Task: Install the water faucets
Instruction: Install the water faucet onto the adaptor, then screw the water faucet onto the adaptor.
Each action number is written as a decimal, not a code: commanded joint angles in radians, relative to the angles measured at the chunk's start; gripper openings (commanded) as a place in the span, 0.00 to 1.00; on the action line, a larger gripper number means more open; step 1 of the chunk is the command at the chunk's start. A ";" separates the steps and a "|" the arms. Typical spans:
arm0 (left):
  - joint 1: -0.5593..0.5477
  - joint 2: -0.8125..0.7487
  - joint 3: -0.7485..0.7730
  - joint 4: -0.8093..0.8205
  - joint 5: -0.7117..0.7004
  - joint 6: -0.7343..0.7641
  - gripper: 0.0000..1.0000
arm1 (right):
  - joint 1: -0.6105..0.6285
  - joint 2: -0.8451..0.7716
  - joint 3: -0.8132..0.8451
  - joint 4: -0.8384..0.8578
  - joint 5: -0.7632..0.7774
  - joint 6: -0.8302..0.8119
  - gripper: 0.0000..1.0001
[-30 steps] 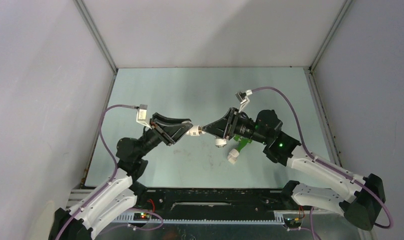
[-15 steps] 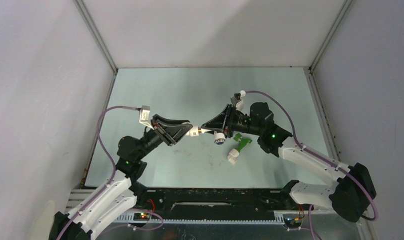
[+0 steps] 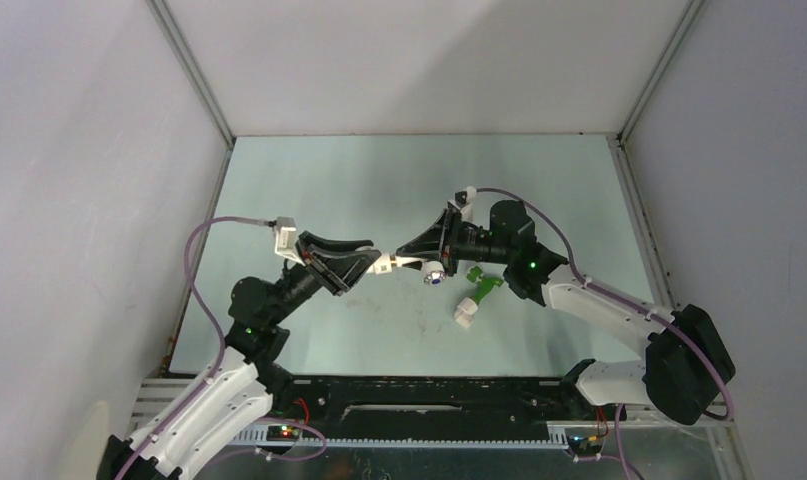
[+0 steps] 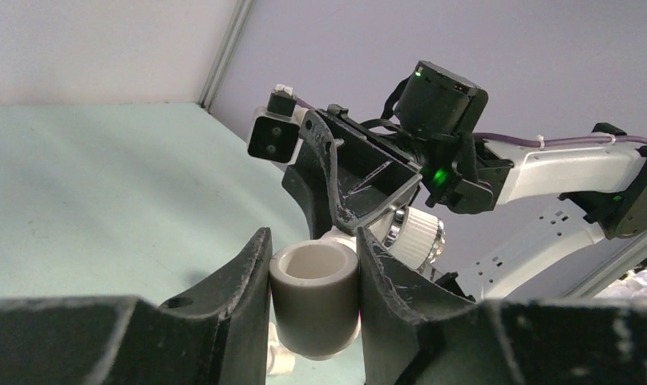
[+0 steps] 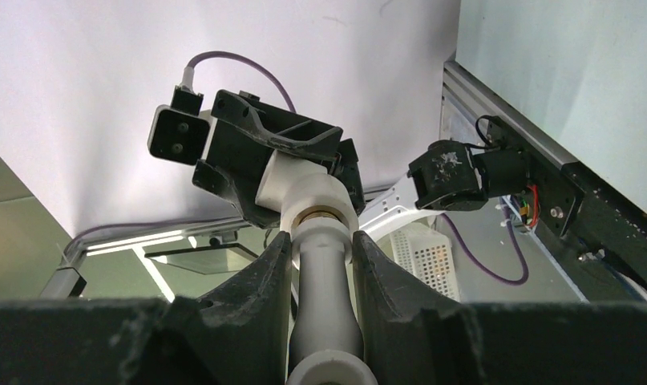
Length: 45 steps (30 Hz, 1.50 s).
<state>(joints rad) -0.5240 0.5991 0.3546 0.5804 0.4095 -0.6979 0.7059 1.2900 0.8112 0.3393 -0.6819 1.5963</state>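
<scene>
The white faucet [image 3: 431, 272] with its ribbed white knob [image 4: 420, 233] hangs above the table's middle. My right gripper [image 3: 407, 257] is shut on its body [image 5: 324, 297]. Its brass-threaded end sits in a short white pipe fitting [image 3: 385, 264], which my left gripper [image 3: 375, 262] is shut on. In the left wrist view the fitting [image 4: 314, 297] stands between the fingers, open end up. The right wrist view shows the left gripper [image 5: 256, 160] holding the fitting [image 5: 304, 188] just beyond my right gripper [image 5: 321, 239]. The green faucet [image 3: 486, 285] lies on the table under the right arm.
A white fitting [image 3: 465, 316] lies at the green faucet's near end. Grey walls close in the pale green table [image 3: 339, 180] on three sides. A black rail [image 3: 419, 395] runs along the near edge between the arm bases.
The right wrist has rolled, turning the white faucet against the fitting; its knob has swung round. Both grippers have sunk slightly, and both keep their grips.
</scene>
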 commanded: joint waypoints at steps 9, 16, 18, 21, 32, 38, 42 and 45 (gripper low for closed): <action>-0.079 -0.023 0.053 -0.018 0.158 0.091 0.00 | 0.037 0.035 0.002 0.020 -0.028 0.048 0.00; -0.096 -0.025 0.071 -0.016 0.300 0.189 0.00 | 0.031 0.040 -0.007 0.046 -0.026 0.080 0.00; -0.105 -0.033 0.087 -0.071 0.344 0.263 0.00 | 0.029 0.040 -0.007 0.050 -0.031 0.084 0.00; -0.118 -0.059 0.122 -0.215 0.358 0.411 0.00 | 0.031 0.041 -0.007 0.047 -0.033 0.084 0.00; -0.160 -0.061 0.239 -0.623 0.445 0.923 0.00 | 0.033 0.044 -0.007 0.056 -0.039 0.090 0.00; -0.218 -0.043 0.305 -0.842 0.334 1.199 0.00 | 0.040 0.047 -0.007 0.064 -0.039 0.098 0.00; -0.271 -0.036 0.329 -0.919 0.244 1.339 0.00 | 0.040 0.048 -0.007 0.072 -0.039 0.105 0.00; -0.319 -0.049 0.329 -0.945 0.153 1.432 0.00 | 0.040 0.050 -0.007 0.076 -0.039 0.109 0.00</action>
<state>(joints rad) -0.7616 0.5346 0.6666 -0.2523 0.5610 0.5430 0.7273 1.3277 0.7807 0.3557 -0.8005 1.6535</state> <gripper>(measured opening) 0.396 0.325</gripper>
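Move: Some 4 cm to the left hand's right, about level and 1 cm farther back, the faucet's brass threaded end already meets the white adaptor that this hand still grips. From the right hand, which holds the faucet, the adaptor is about 5 cm left and 1 cm back. The faucet's knob sits about 4 cm right and 3 cm back of the right hand; the green faucet lies on the table some 13 cm right, 1 cm back and 26 cm below. Rolling clockwise as seen looking along its fingers, some 60 degrees in all, the left hand keeps its grip on the adaptor and twists it on the faucet's brass end, the fingers also swinging from forward-right and a little up to almost straight right. It travels about 6 cm back and 3 cm down. The right hand keeps hold of the faucet and follows, roughly 2.5 cm back and 2 cm down, turning only slightly. ##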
